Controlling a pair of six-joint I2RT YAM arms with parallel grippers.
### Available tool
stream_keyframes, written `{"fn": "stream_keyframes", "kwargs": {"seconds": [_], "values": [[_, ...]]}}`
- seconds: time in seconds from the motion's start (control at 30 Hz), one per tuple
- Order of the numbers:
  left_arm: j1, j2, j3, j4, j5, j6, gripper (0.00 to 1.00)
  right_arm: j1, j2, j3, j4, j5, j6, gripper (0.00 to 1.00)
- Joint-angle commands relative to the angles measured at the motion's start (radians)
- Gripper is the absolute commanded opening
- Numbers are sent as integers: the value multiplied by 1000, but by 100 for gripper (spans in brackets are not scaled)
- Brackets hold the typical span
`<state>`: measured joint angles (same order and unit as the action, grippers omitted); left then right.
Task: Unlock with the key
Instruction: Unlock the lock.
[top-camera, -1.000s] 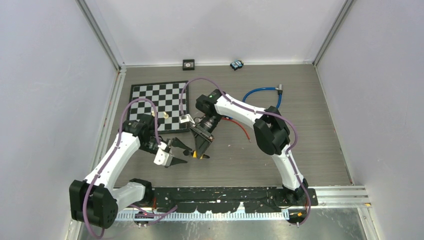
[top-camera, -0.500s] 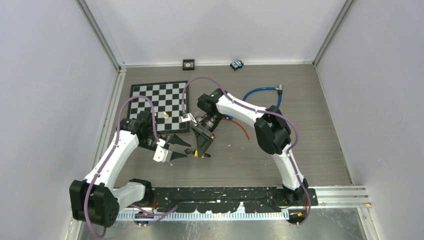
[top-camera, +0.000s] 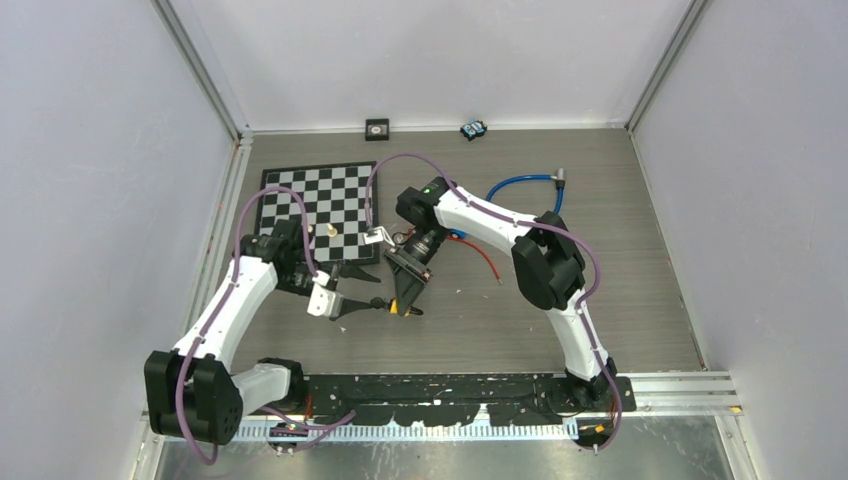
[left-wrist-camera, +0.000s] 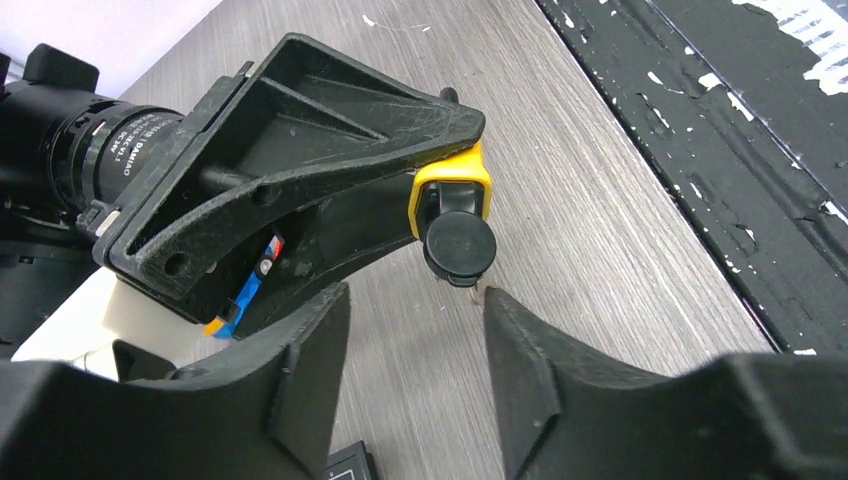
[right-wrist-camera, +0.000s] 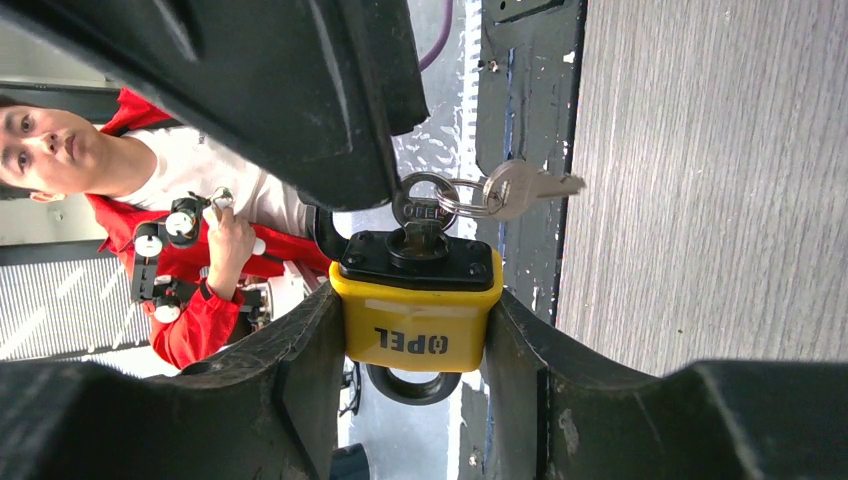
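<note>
My right gripper (right-wrist-camera: 418, 300) is shut on a yellow padlock (right-wrist-camera: 418, 325), squeezing its body from both sides with the shackle on the side away from my left gripper. A key (right-wrist-camera: 418, 240) sits in the lock's black face, and its ring carries a spare silver key (right-wrist-camera: 520, 187). In the left wrist view the padlock (left-wrist-camera: 450, 185) sticks out past the right gripper's black fingers (left-wrist-camera: 300, 130), and the key's round black head (left-wrist-camera: 458, 245) points at me. My left gripper (left-wrist-camera: 415, 300) is open, its right fingertip just short of that key head and nothing between its fingers. From above, the left gripper (top-camera: 372, 290) faces the padlock (top-camera: 398, 309).
A chessboard mat (top-camera: 320, 205) lies at the back left with a small brass piece (top-camera: 332, 229) on it. A blue hose (top-camera: 520, 185) and a red wire (top-camera: 487, 260) lie behind the right arm. A black box (top-camera: 377, 128) and a small blue object (top-camera: 473, 129) sit by the back wall.
My left gripper has moved a little toward the back wall, and its jaws have spread a little wider. The right gripper has held the padlock almost still.
</note>
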<state>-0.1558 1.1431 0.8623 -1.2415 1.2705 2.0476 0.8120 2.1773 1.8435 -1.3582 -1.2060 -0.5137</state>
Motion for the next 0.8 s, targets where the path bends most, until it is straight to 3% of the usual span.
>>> {"fn": "stream_keyframes", "kwargs": {"seconds": [0.0, 0.17, 0.33, 0.5, 0.77], "values": [[18, 12, -19, 7, 68, 250, 48, 6, -76, 10, -10, -57, -2, 0], [18, 78, -14, -70, 130, 370, 39, 9, -77, 13, -10, -62, -2, 0], [16, 202, 51, -310, 148, 639, 36, 11, -75, 16, -10, -61, 1, 0], [16, 219, 41, -284, 160, 642, 23, 10, -75, 17, -10, -61, 0, 0], [11, 219, 53, -289, 172, 643, 20, 13, -68, 26, -10, -65, 4, 0]]}}
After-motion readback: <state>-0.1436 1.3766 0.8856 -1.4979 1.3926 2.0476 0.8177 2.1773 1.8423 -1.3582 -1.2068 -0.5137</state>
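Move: The key sits in the padlock that the right hand holds; its head is about 2 cm back, 1 cm to the right and 2 cm below the left hand. The round black cap is about 2 cm straight back, almost level in height. The yellow lock body is 2 cm back and 3 cm right, and the loose key hangs some 3 cm straight below the key head. From the right hand the key head lies 1 cm ahead, 3 cm left, level. The left hand, its fingers pointing across to the right at the lock, first sinks about 1.5 cm, then also draws back by about as much towards the key head while rolling some 25 degrees about its finger direction, forward side down, and lifts slightly at the end. Its fingers narrow from about half open to a small gap, the tips coming to either side of the key head beside the black cap, while the right hand stays in place and keeps its grip on the lock body. ##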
